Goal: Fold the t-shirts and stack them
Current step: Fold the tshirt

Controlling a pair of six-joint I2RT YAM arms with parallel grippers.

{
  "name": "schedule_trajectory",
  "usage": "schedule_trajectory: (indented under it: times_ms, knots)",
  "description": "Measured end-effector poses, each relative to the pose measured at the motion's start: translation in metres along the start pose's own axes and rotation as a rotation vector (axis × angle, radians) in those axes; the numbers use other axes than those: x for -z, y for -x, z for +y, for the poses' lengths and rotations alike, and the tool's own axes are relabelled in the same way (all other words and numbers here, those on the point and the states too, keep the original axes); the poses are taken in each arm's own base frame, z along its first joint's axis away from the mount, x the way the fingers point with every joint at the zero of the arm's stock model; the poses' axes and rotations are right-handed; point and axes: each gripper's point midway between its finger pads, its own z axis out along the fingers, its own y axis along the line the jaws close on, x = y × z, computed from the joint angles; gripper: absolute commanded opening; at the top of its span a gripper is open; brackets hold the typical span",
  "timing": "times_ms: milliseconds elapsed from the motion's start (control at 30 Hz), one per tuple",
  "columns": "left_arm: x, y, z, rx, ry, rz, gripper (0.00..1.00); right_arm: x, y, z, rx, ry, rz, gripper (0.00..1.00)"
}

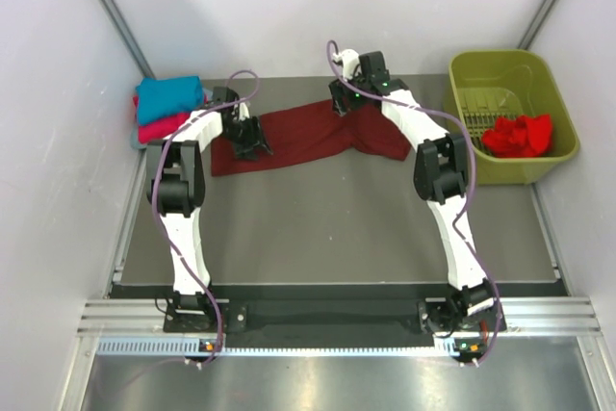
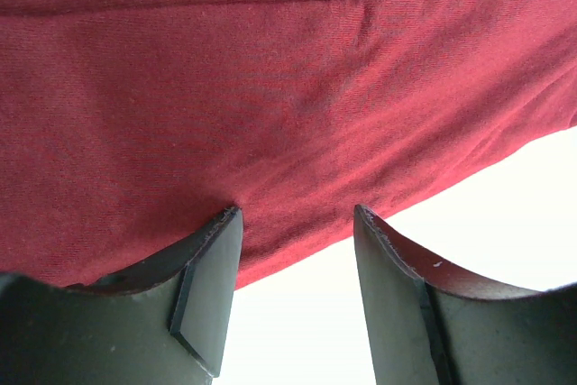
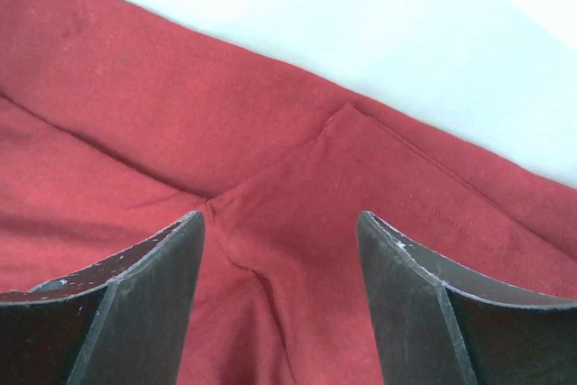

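A dark maroon t-shirt (image 1: 308,137) lies folded into a long strip across the far part of the table. My left gripper (image 1: 248,146) is at its left end, half open. In the left wrist view the left gripper (image 2: 297,214) straddles the edge of the maroon cloth (image 2: 270,87), with one fingertip (image 2: 225,223) against it. My right gripper (image 1: 345,103) hangs over the strip's right part, open. In the right wrist view the right gripper (image 3: 280,218) is just above a sleeve seam of the cloth (image 3: 270,132), holding nothing.
At the far left sits a stack of folded shirts, teal (image 1: 168,95) on pink-red (image 1: 159,127). An olive-green basket (image 1: 497,55) stands at the far right with a crumpled bright red shirt (image 1: 518,134) inside. White walls close in on both sides.
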Motion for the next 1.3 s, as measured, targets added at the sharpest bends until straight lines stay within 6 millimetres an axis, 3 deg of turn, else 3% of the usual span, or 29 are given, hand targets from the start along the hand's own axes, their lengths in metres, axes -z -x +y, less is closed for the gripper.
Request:
schedule_trajectory:
  times_ms: [100,267,367,500,600,733,867,967,1200,1300]
  knots:
    - [0.0,0.0,0.0,0.0,0.002,0.001,0.59,0.011,0.0,0.002,-0.015,-0.001,0.008,0.69]
    - [0.002,-0.001,0.004,-0.008,0.015,0.006,0.59,0.061,-0.006,0.004,-0.132,0.009,0.049,0.7]
    - [0.006,-0.001,0.011,-0.004,0.031,0.012,0.59,0.099,-0.017,-0.012,-0.261,0.003,0.059,0.7]
    - [0.013,0.002,0.025,0.016,0.058,0.01,0.59,0.133,-0.057,-0.043,-0.443,-0.026,0.106,0.7]
    - [0.017,0.006,0.034,0.029,0.067,0.005,0.58,0.137,-0.1,-0.047,-0.569,-0.022,0.178,0.7]
    - [0.02,0.008,0.038,0.035,0.072,0.0,0.59,0.128,-0.138,-0.014,-0.68,0.057,0.286,0.7]
    - [0.02,0.009,0.04,0.03,0.086,-0.004,0.59,0.121,-0.147,0.003,-0.731,0.104,0.323,0.71]
    - [0.02,0.009,0.042,0.022,0.095,-0.005,0.59,0.12,-0.15,0.005,-0.752,0.101,0.332,0.71]
    - [0.024,0.007,0.052,-0.008,0.143,0.006,0.58,0.123,-0.161,-0.006,-0.797,0.056,0.339,0.71]
    - [0.03,0.007,0.063,-0.014,0.185,0.016,0.57,0.128,-0.165,-0.02,-0.81,0.007,0.337,0.71]
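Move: The near right corner of the half-folded t-shirt lies about 16 cm back and 19 cm to the right of my right hand, some 8 cm below. The dip in its near edge is about 12 cm back and 3 cm right of that hand, the green bin roughly 45 cm right and 3 cm back. For my left hand, the near left corner is about 12 cm left, 5 cm back and 3 cm lower; the shirt stack is some 22 cm left and 11 cm farther out. I swing my right hand, fingers open, back and to the right about 14 cm each way, up over the shirt and then down beside its near right corner, tipping the fingers some 40 degrees steeper and turning them clockwise. My left hand, also open, slides low along the near edge towards the near left corner, about 7 cm left, its fingertips brushing the cloth. ##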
